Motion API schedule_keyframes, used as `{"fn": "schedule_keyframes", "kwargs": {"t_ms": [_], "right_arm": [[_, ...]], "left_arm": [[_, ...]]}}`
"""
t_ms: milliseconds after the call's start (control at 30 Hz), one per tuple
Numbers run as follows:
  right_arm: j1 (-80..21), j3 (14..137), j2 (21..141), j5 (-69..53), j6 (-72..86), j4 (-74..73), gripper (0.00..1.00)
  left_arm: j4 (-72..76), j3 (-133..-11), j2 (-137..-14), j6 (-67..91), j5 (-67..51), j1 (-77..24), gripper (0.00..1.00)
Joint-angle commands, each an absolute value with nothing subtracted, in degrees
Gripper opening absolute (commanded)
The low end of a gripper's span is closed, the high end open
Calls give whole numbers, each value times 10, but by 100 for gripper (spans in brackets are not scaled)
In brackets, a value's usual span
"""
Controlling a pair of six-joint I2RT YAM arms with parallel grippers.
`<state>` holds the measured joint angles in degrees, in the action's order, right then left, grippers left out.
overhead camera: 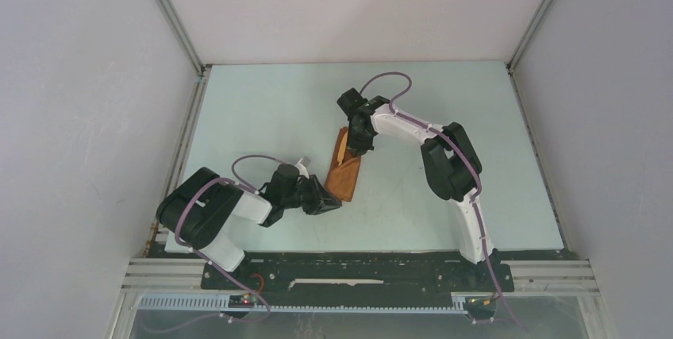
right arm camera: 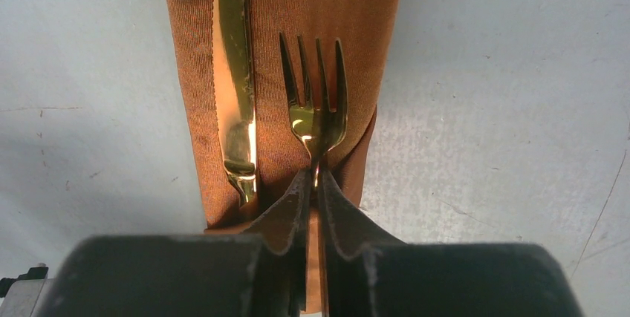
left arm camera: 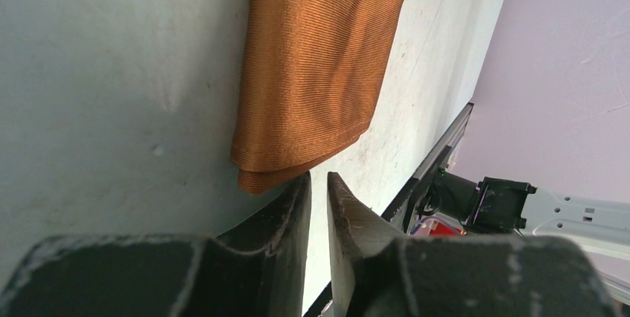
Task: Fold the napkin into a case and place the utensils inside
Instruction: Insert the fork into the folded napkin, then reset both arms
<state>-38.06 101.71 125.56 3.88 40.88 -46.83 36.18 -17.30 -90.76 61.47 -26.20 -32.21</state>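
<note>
The rust-orange napkin (overhead camera: 344, 179) lies as a narrow folded case in the middle of the table, also seen in the left wrist view (left arm camera: 319, 57) and the right wrist view (right arm camera: 297, 5). Two golden utensils rest on its far end, a knife (right arm camera: 234, 72) and a fork (right arm camera: 316, 102), with their handles running down under the flap. My right gripper (right arm camera: 315, 174) (overhead camera: 358, 145) is shut on the fork's neck. My left gripper (left arm camera: 318, 177) (overhead camera: 328, 201) sits at the case's near end, jaws slightly apart with nothing between them, one fingertip beside the cloth's corner.
The pale table (overhead camera: 262, 109) is bounded by aluminium rails (overhead camera: 184, 140) and grey walls on both sides. The right arm's elbow (overhead camera: 451, 166) hangs over the table to the right of the case. A black base plate (overhead camera: 349, 269) runs along the near edge.
</note>
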Motion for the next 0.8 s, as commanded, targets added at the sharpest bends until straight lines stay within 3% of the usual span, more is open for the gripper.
{"fn": "schedule_keyframes", "kwargs": {"t_ms": [0, 167, 333, 533, 633, 767], "right_arm": [[-385, 1031, 1231, 36, 413, -467, 15], [-384, 1047, 1227, 42, 402, -476, 23], [-383, 1100, 1211, 44, 384, -519, 25], [-380, 1144, 1108, 59, 308, -580, 37], [-383, 1130, 1015, 66, 244, -617, 45], [-387, 1050, 813, 94, 177, -624, 61]], "left_arm": [[336, -155, -904, 604, -244, -319, 25], [336, -148, -891, 605, -241, -320, 27], [336, -140, -879, 609, -238, -320, 32], [330, -111, -797, 620, -230, -319, 42], [219, -124, -674, 588, -213, -318, 45], [-63, -230, -457, 473, -112, -318, 55]]}}
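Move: Below the right hand, whose fingertips still pinch the fork at its neck, lies the folded napkin, its middle about 3 cm back and 2 cm left. The fork's middle is some 2 cm back from the fingers, its handle already in the pocket; the knife lies roughly 4 cm left and 2 cm back. From the left hand, close by the napkin's near edge, the napkin's middle is about 11 cm ahead and 2 cm right. Opening its fingers from nearly shut to about half, the right hand lets go of the fork, then rises ever faster off the napkin by some 20 cm, drifting slightly right late on while the fingertips swing forward about 20 degrees. The left hand opens wider too and lifts about 5 cm, drawing left and a little back from the napkin's near edge. ##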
